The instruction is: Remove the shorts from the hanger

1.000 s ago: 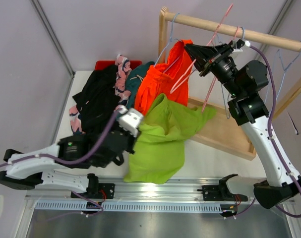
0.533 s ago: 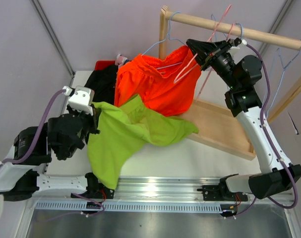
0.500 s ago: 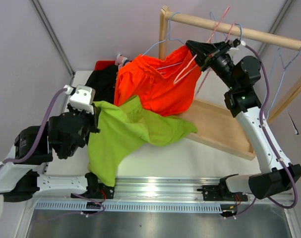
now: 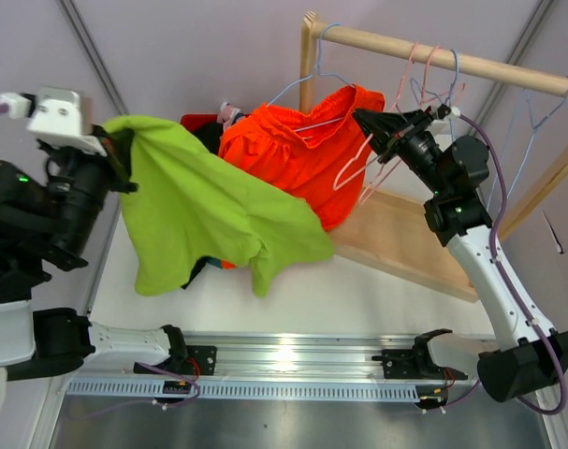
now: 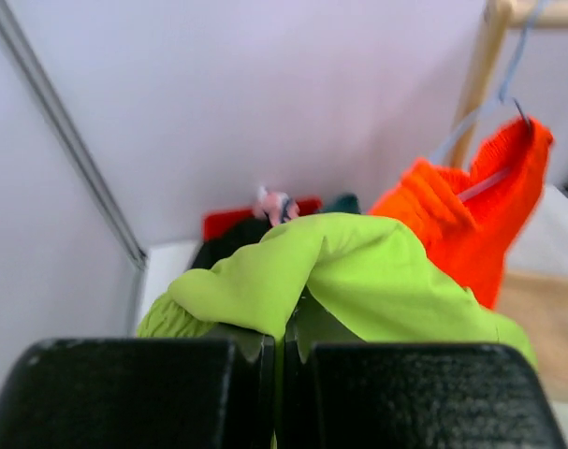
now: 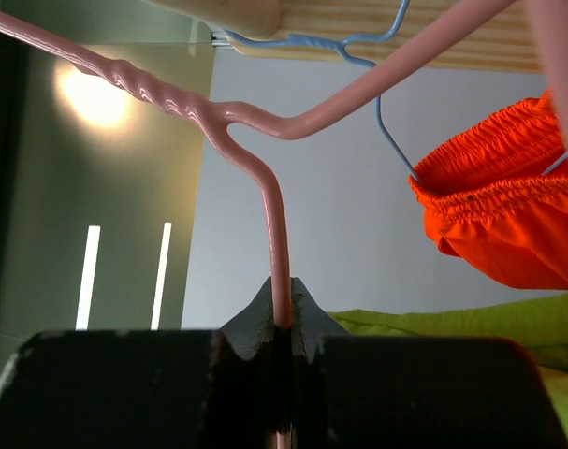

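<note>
The lime green shorts [image 4: 209, 210] hang from my left gripper [image 4: 117, 154], which is raised high at the left and shut on their waistband [image 5: 265, 281]. They drape down over the table. The orange shorts [image 4: 298, 154] hang on a light blue hanger [image 4: 307, 79] from the wooden rail [image 4: 508, 73]. My right gripper [image 4: 360, 116] is shut on the wire of a bare pink hanger [image 6: 265, 187] below the rail. Black shorts [image 5: 229, 257], a pink patterned pair [image 4: 229, 112] and a teal pair [image 5: 340, 201] lie behind the green fabric, mostly hidden.
The rack's wooden base [image 4: 410, 243] lies on the table's right half, its post [image 4: 308, 56] at the back. More wire hangers [image 4: 544, 117] hang on the rail to the right. A red container [image 5: 225, 223] sits at the back left.
My left arm has swung up and to the left, lifting the green shorts from the table front. The orange shorts stayed in about the same place. My right gripper dropped slightly with the pink hanger.
</note>
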You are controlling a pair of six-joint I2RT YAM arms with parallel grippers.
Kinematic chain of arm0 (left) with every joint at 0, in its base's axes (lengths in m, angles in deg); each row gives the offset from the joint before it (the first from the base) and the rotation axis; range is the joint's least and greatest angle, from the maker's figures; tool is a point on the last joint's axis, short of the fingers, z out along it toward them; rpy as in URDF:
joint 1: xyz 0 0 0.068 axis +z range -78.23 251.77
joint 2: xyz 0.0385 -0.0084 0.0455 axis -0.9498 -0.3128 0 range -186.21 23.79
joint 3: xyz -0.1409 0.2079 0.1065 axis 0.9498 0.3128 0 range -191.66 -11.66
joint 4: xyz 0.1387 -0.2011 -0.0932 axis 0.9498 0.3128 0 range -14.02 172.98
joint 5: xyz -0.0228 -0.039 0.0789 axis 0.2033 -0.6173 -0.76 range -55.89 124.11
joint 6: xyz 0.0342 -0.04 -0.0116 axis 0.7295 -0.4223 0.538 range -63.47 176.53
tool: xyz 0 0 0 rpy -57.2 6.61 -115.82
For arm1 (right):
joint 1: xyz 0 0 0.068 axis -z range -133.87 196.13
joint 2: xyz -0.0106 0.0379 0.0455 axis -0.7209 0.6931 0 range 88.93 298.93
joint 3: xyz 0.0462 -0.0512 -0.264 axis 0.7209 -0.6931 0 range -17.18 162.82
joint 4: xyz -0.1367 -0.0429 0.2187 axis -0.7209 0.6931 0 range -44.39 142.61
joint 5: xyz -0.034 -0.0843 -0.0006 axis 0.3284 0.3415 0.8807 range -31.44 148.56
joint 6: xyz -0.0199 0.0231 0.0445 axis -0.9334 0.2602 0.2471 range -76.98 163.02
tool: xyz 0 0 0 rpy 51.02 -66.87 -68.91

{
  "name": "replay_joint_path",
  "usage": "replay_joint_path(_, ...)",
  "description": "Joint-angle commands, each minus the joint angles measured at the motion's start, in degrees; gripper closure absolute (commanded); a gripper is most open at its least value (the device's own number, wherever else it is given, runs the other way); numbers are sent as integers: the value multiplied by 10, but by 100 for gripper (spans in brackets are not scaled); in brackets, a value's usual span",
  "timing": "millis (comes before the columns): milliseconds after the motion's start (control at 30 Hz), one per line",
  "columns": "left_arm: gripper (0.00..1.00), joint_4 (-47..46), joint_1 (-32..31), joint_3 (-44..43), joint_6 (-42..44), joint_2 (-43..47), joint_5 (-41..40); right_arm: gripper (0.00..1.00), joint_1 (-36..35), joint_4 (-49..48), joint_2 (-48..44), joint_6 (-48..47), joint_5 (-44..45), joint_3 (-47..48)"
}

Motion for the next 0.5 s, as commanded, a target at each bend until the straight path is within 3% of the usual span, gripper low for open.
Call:
replay_joint_path(0,100,-161,6,-75,186,-36,-57,100,2,10,-33,-4,1,-25)
replay_joint_path(167,100,-356,6,-90,368,-55,-78,100,1,21,-57,-12,4,-58)
replay_joint_path(233,100,-402,6,-118,395,-68,-78,100,1,22,-63,-13,2,-70)
replay_joint_path(467,100,-423,7,-124,445,-121,-68,100,3,17,-67,-15,-9,-87)
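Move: Holding the green shorts, the left hand has the pile of removed shorts, where these are headed, about 33 cm ahead, 4 cm right and 50 cm below; the red bin is some 9 cm farther ahead. The orange shorts hang roughly 22 cm ahead and 25 cm right of that hand, 20 cm lower. From the right hand, the rod at the held pink hanger's hook is level fore-and-aft, about 6 cm right and 14 cm up; the orange shorts are some 8 cm ahead, 10 cm left, 12 cm down. Still pinching the green shorts by the waistband, the left hand hoists them about 11 cm up and some 4 cm left, clear of the rack; its fingers tip upward and the wrist turns counter-clockwise, each about 15 degrees. The right hand keeps its grip on the pink hanger and eases back a little and slightly down, away from the orange shorts. ##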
